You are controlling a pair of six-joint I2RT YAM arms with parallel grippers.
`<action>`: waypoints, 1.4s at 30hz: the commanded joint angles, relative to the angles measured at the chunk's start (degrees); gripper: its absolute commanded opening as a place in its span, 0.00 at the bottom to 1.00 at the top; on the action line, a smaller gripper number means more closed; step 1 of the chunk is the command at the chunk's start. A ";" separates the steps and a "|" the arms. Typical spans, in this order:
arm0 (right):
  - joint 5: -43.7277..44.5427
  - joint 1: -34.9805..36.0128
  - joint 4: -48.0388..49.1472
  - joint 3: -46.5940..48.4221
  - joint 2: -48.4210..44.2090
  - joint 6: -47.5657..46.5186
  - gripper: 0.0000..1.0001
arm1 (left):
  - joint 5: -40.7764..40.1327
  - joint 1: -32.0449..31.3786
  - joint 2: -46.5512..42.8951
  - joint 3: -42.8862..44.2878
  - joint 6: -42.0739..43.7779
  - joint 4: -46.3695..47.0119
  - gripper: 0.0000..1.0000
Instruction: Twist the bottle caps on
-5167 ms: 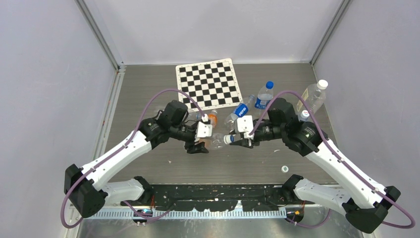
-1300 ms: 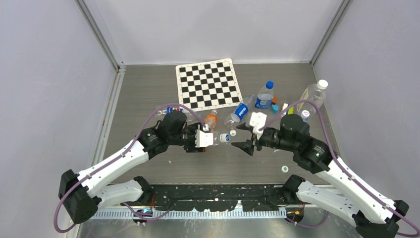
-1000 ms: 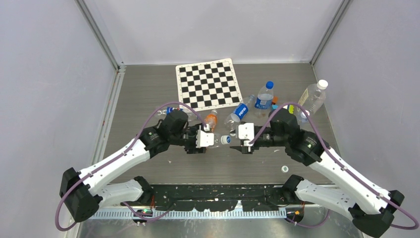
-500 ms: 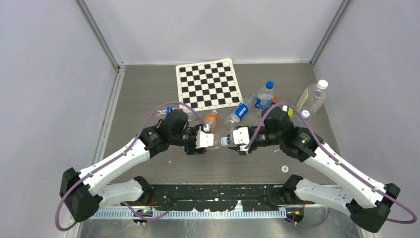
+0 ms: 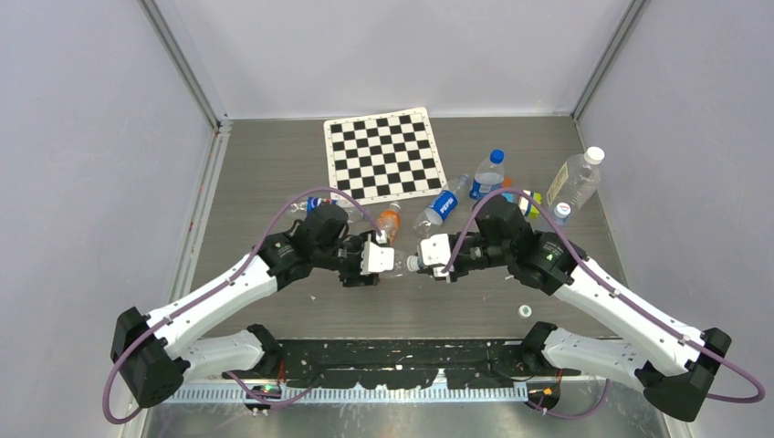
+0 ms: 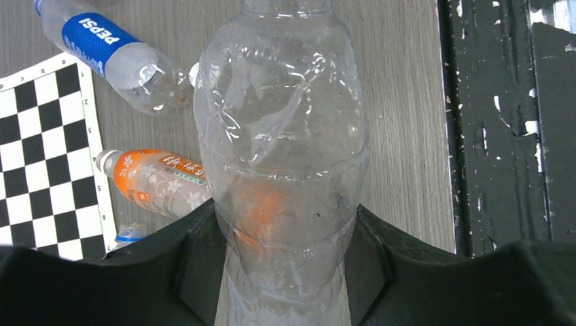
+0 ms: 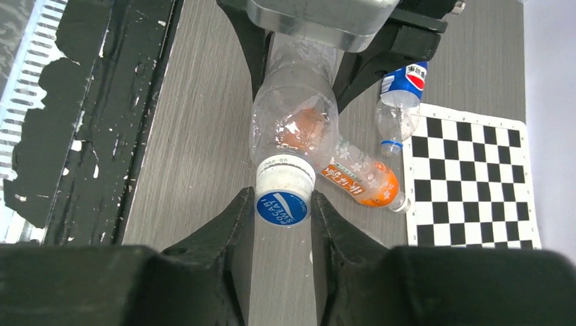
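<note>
My left gripper (image 5: 365,261) is shut on a clear, label-free bottle (image 5: 394,262) and holds it tilted above the table, neck pointing right. In the left wrist view the bottle (image 6: 282,136) fills the gap between both fingers. A white bottle cap with a blue printed top (image 7: 282,204) sits on the bottle's mouth. My right gripper (image 7: 282,209) is shut on that cap, one finger pressed against each side. From above, the cap (image 5: 413,263) lies between the two gripper heads, with the right gripper (image 5: 429,261) just to its right.
A checkerboard mat (image 5: 381,153) lies at the back. An orange-labelled bottle (image 5: 390,219) and a Pepsi bottle (image 5: 441,205) lie behind the grippers. Capped bottles stand at the right (image 5: 489,175) (image 5: 577,176). A loose white cap (image 5: 526,311) sits near the front edge.
My right gripper has moved left onto the cap at the bottle's mouth and closed on it. The left gripper and the bottle have stayed in place.
</note>
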 commanded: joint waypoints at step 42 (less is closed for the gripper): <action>6.19 0.26 11.65 -8.37 -11.68 7.87 0.55 | -6.47 -0.38 -1.55 0.73 1.10 3.68 0.15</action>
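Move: The white bottle cap with the blue top is right between the right fingertips, on the neck of the clear bottle that the left hand holds. From the left hand, the cap is some 10 cm to the right, level front to back, and about 6 cm higher. About 22 cm below the right hand, the orange bottle lies 9 cm ahead and 10 cm left, a loose white cap 8 cm ahead and 3 cm right, and the blue-label Pepsi bottle 18 cm ahead and 7 cm right. Pinching the cap, the right fingers twist it about 100 degrees clockwise, seen from behind the hand looking along the fingers, while both hands drift some 3.5 cm forward and 2–3 cm left, the right dipping slightly. The right fingers then open and let go, and that hand backs off right, up and slightly back while its wrist unwinds most of the twist; the left keeps hold of the bottle and eases partly back to the right. ##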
